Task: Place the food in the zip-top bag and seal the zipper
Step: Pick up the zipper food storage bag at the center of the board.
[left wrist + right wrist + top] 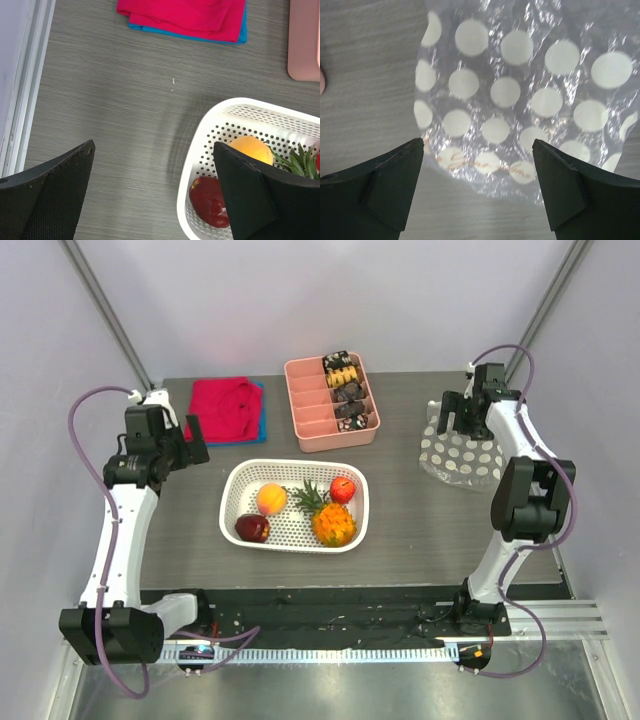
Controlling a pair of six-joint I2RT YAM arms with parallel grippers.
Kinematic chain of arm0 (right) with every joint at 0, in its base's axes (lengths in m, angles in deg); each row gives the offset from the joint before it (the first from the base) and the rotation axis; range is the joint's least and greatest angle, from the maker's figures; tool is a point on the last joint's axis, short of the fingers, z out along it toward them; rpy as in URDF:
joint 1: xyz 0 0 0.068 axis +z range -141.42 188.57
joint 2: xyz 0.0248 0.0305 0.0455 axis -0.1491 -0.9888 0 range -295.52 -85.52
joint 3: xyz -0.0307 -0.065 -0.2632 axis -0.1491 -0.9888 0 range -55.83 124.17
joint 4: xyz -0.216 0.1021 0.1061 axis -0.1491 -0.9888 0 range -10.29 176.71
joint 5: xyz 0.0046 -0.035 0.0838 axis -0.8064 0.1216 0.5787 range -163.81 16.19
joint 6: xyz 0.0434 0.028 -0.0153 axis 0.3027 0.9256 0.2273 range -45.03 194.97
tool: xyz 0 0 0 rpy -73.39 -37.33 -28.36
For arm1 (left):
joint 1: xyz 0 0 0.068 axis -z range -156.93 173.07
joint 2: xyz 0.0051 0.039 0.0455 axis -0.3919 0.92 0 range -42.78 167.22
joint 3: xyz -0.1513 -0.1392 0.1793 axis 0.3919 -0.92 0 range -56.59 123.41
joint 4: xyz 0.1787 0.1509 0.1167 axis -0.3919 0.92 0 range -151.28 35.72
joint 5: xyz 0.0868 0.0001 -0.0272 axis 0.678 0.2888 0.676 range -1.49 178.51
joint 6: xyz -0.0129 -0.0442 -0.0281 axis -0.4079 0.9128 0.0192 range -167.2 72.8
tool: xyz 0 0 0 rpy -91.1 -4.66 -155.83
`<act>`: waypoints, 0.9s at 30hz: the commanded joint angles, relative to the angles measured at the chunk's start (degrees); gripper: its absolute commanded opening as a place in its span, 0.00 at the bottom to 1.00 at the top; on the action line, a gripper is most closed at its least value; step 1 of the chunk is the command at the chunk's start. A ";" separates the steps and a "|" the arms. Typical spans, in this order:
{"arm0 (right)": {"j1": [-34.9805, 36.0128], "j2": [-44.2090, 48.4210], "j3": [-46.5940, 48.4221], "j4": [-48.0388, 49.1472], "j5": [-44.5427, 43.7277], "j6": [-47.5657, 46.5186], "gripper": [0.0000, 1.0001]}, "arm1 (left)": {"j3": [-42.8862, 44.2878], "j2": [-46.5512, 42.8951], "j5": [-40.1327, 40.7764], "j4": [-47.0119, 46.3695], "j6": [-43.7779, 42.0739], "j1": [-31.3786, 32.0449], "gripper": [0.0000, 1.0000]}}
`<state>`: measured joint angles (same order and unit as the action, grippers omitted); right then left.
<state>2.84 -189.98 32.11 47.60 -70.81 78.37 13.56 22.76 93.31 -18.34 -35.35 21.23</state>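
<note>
The food lies in a white basket (296,464): an orange peach (271,498), a dark red apple (252,528), a small bright red apple (343,489) and a pineapple (332,521). My left gripper (190,432) hovers open to the basket's upper left, holding nothing. In its wrist view the left gripper (154,145) straddles the basket rim (200,140), with the peach (252,149) and dark apple (207,200) partly behind one finger. The zip-top bag (460,455) lies crumpled at the right. My right gripper (478,141) hangs open over the bag's far part. I cannot make out the zipper.
A pink compartment tray (313,412) with dark snack pieces (347,390) stands behind the basket. A folded red cloth (222,408) on a blue one lies at the back left. The table's left edge rail (20,75) runs close to the left gripper.
</note>
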 commanded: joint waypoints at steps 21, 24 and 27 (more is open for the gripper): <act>-15.79 -12.86 13.22 -1.85 0.77 5.12 1.00 | -2.21 1.61 -4.45 -5.85 0.97 0.18 1.00; -16.50 -15.94 14.18 -1.58 2.87 5.57 0.98 | -1.95 1.44 -4.45 -5.59 0.71 0.09 1.00; -17.11 -18.22 15.50 -1.58 5.86 6.18 0.85 | -1.77 1.17 -4.53 -5.58 0.62 0.18 1.00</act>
<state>-13.91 -205.55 45.53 45.70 -69.26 83.14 10.96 24.24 89.74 -21.80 -35.15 21.23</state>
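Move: Hovering about 11 cm above the bag's left half, the open right hand has the middle of the zipper food storage bag some 6 cm to its right and about 2 cm ahead. The pink organizer stands roughly 31 cm to this hand's left and 13 cm ahead; the white basket's middle is about 38 cm left and 15 cm back. From the left hand, the bag lies some 68 cm right, 13 cm ahead and 23 cm below. Sweeping across the bag with open fingers, the right hand first reaches forward about 5 cm, then swings right nearly 15 cm while easing back a little and turning some 20 degrees clockwise. Over the bag's right edge, below the zipper end, it sinks about 4 cm, so the edge shows between the spread fingertips; no touch can be seen. ##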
